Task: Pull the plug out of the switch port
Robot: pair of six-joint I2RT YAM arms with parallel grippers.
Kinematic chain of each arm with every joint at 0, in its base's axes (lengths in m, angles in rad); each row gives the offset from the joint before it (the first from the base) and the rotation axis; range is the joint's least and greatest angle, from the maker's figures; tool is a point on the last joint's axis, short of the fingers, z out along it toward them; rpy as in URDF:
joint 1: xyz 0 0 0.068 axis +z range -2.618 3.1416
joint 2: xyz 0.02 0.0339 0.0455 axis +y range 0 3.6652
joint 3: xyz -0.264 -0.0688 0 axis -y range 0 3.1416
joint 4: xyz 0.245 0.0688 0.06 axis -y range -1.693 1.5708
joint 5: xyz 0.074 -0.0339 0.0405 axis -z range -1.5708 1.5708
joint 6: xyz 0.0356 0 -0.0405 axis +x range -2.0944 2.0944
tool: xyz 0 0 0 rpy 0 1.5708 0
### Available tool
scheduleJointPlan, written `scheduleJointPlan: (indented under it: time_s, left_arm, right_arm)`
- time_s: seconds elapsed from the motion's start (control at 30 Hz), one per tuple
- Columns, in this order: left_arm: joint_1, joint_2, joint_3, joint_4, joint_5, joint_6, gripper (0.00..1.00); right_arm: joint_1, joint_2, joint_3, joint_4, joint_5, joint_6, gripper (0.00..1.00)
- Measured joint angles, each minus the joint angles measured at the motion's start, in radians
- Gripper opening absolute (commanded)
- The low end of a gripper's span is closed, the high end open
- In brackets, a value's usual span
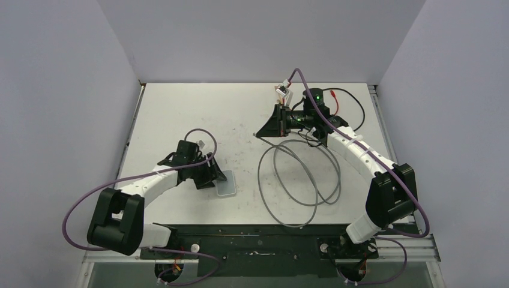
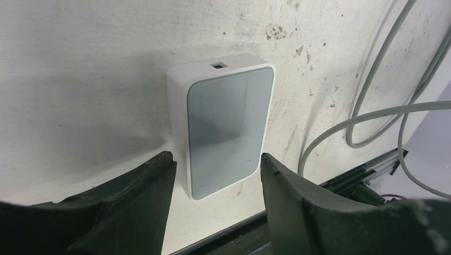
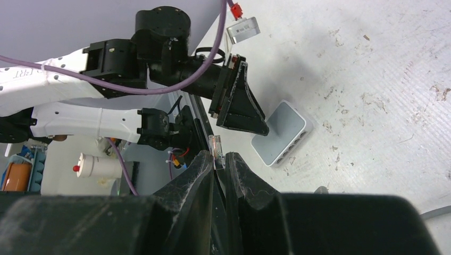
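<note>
The switch (image 1: pixel 226 184) is a small pale grey-white box lying flat near the table's front edge. My left gripper (image 1: pixel 215 176) is open, with a fingertip on either side of the box's near end (image 2: pixel 228 127). A single small socket (image 2: pixel 217 66) shows on its far narrow edge. In the right wrist view the box (image 3: pixel 282 133) shows a row of empty ports (image 3: pixel 296 144). My right gripper (image 1: pixel 262 133) is raised far from the box and shut on a clear plug (image 3: pixel 215 144). The plug's grey cable (image 1: pixel 300 180) lies looped on the table.
A small grey connector on red and purple wires (image 1: pixel 281 90) hangs by the right arm at the back. A black and red wire (image 1: pixel 351 102) loops at the back right. The cable loops (image 2: pixel 372 95) lie right of the switch. The black front rail (image 1: pixel 258 231) runs just in front of the box.
</note>
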Motion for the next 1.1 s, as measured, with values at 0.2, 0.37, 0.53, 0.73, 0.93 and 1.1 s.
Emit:
scheduleJointPlan:
  time_s: [0.2,0.37,0.53,0.73,0.93,1.1]
  left_arm:
    - [0.0,-0.088,0.089,-0.154,-0.14,0.032,0.7]
    - [0.0,-0.169,0.146,-0.249,-0.237,0.053,0.96]
    - [0.0,-0.247,0.178,-0.283,-0.285,0.066,0.96]
    - [0.0,-0.286,0.187,-0.283,-0.293,0.071,0.96]
    - [0.0,-0.289,0.187,-0.283,-0.293,0.072,0.96]
    - [0.0,-0.289,0.187,-0.283,-0.291,0.072,0.96]
  right_arm:
    - [-0.002,0.0,0.0,0.0,0.0,-0.001,0.05]
    - [-0.008,0.0,0.0,0.0,0.002,-0.003,0.05]
    - [-0.008,0.0,0.0,0.0,0.006,-0.003,0.05]
    - [-0.007,0.005,0.037,-0.004,0.021,-0.003,0.05]
    - [-0.007,0.057,0.163,-0.002,0.029,-0.004,0.05]
    - [-0.005,0.139,0.262,0.013,0.04,0.006,0.05]
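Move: The switch lies flat on the table beside the opened left fingers, its middle about 3 cm to their right, level with them front to back and some 2 cm lower. The grey cable's coil lies roughly 27 cm to the left hand's right and 3 cm farther out. From the right hand, which holds the already pulled plug, the switch is about 11 cm left, 5 cm back and 25 cm below; the coil is around 14 cm right, 3 cm back and 26 cm down. Up and to its left, away from the switch, the left hand backs off, rising about 9 cm while its fingers spread from half to wide open and the wrist tilts some 20 degrees, then it stays there. Only after that does the right hand set off in earnest, forward about 5 cm and up nearly as much, keeping its pinch on the plug and drawing the grey cable away from the switch. ##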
